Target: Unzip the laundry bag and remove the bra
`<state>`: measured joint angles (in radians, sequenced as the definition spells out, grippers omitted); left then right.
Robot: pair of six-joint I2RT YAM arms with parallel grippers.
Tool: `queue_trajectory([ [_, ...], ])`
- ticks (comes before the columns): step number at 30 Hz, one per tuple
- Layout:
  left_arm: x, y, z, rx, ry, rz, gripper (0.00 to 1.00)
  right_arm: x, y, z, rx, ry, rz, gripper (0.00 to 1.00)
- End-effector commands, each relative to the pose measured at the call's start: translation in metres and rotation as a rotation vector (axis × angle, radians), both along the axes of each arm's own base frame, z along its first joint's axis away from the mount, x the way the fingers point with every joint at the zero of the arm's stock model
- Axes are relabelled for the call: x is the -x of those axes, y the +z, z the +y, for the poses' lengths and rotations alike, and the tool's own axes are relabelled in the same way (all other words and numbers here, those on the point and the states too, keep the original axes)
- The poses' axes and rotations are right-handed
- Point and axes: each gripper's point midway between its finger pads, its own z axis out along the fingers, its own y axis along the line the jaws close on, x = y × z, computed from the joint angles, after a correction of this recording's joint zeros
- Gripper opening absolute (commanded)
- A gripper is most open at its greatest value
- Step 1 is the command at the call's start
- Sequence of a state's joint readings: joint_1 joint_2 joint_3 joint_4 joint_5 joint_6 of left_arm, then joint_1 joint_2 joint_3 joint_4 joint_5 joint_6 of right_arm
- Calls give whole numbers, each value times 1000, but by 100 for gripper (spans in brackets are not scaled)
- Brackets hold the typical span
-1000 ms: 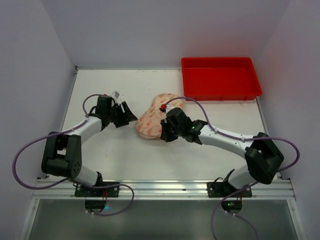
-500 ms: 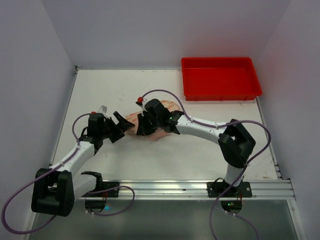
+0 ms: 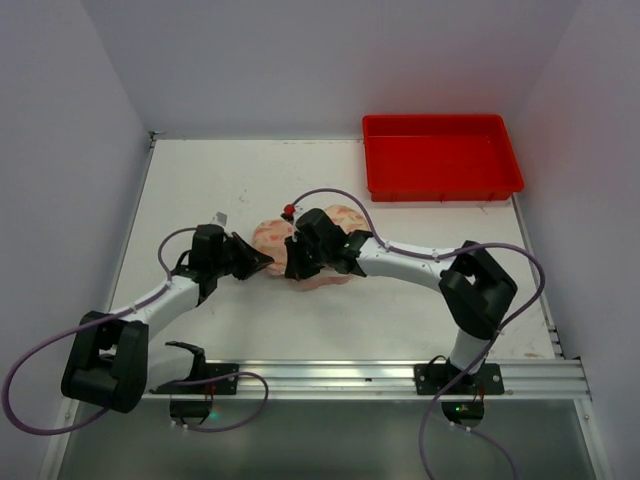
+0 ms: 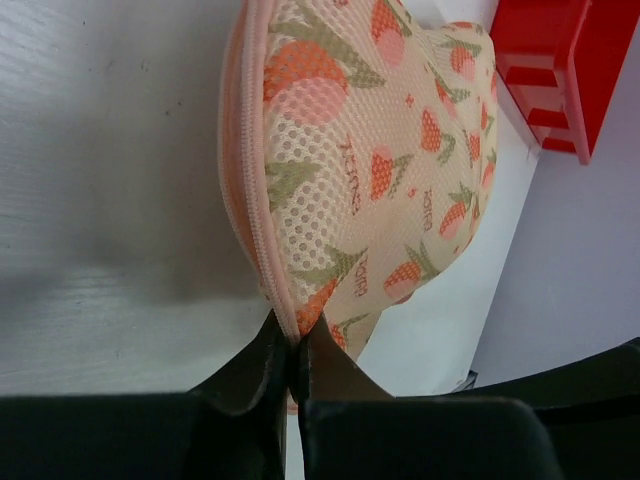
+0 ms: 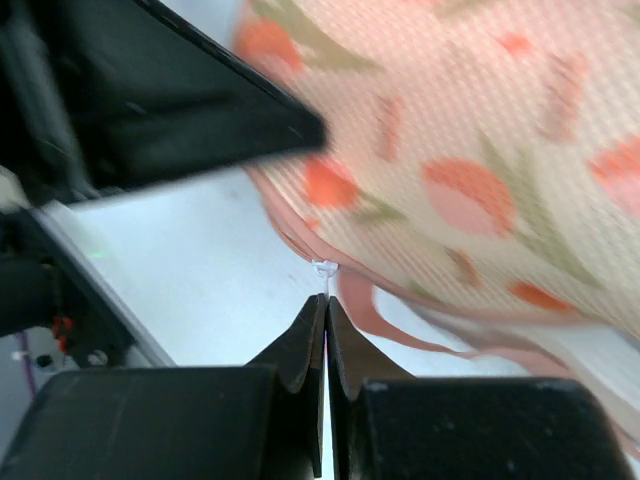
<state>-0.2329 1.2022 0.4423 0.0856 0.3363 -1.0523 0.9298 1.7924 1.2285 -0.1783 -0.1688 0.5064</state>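
The laundry bag [image 3: 270,235], a cream mesh pouch with red-pink fruit print and pink trim, lies mid-table between both grippers. My left gripper [image 3: 262,263] is shut on the bag's pink zipper edge [image 4: 288,330] at its near-left end. My right gripper [image 3: 296,266] is shut on the small white zipper pull [image 5: 324,270] at the bag's pink seam, next to a pink loop [image 5: 370,315]. The bag fills the left wrist view [image 4: 370,150] and the right wrist view [image 5: 470,150]. The bra is hidden.
A red tray [image 3: 441,157] stands at the back right, also seen in the left wrist view [image 4: 555,70]. The left gripper's black body shows in the right wrist view [image 5: 160,80], close beside the right gripper. Aluminium rail [image 3: 320,378] runs along the near edge.
Both grippers have closed in on the bag. The left gripper moved right onto the bag's edge; the right gripper shifted slightly right and nearer, and the bag now bulges between them.
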Motion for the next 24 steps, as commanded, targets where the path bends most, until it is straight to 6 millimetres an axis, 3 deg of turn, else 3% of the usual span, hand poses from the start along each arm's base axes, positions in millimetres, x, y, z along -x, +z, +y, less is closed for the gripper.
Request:
queue_trajectory([
  [1,-22,17,7,-40,12,-76,0,-11,24,-36,7,-77,-87,0],
  [2,-21,16,9,-55,-8,-82,0,-15,11,-57,41,-111,-70,0],
  [4,-24,19,15,-85,-36,-96,0,-20,12,-84,57,-149,-77,0],
  [5,-24,20,16,-100,-54,-101,0,-29,1,-109,89,-202,-60,0],
  [7,-25,22,19,-145,-110,-93,0,-37,3,-139,115,-255,-76,0],
  [10,-30,22,24,-191,-179,-86,0,-53,-9,-196,186,-398,-61,0],
  [13,-38,19,31,-251,-226,-69,0,-58,-2,-219,217,-470,-85,0],
  [16,-51,16,40,-322,-255,-57,0,-57,12,-214,168,-457,-106,0],
  [17,-55,10,43,-330,-266,-37,0,-54,15,-206,146,-429,-107,0],
  [19,-72,21,44,-358,-285,-75,7,-43,26,-176,108,-337,-135,0],
  [20,-79,16,48,-380,-278,-59,19,-40,28,-166,105,-310,-143,0],
  [21,-93,27,49,-395,-275,-96,24,-37,23,-154,114,-281,-131,0],
  [22,-101,31,50,-410,-275,-115,28,-32,33,-131,65,-238,-124,0],
  [23,-108,26,55,-424,-261,-97,38,-29,36,-118,33,-211,-105,0],
  [24,-122,38,58,-440,-239,-124,71,-25,38,-104,3,-186,-84,0],
])
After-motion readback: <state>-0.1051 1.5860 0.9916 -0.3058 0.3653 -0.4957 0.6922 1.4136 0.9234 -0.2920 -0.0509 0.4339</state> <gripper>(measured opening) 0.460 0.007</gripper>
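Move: The left fingers already pinch the laundry bag's left end at its zip edge; the bag's middle lies about 10 cm to this hand's right, 4 cm ahead and 4 cm lower. The right fingers are already shut on the white zipper pull; from that hand the bag's middle is roughly 8 cm ahead and 5 cm right, slightly lower, its right end about 19 cm right and 2 cm ahead, and the red tray some 28 cm ahead and 38 cm right. With the pull still gripped, the right hand sweeps it about 20 cm right and some 6 cm forward along the bag's near side towards the right end, turning about 25 degrees clockwise, then comes back left roughly 5 cm and a little towards its base. The left hand first keeps hold and carries its end forward about 9 cm and some 4 cm left, rolling so that its left side rises about 20 degrees and turning somewhat clockwise, and late in the travel opens its fingers about halfway, letting go of the bag. ##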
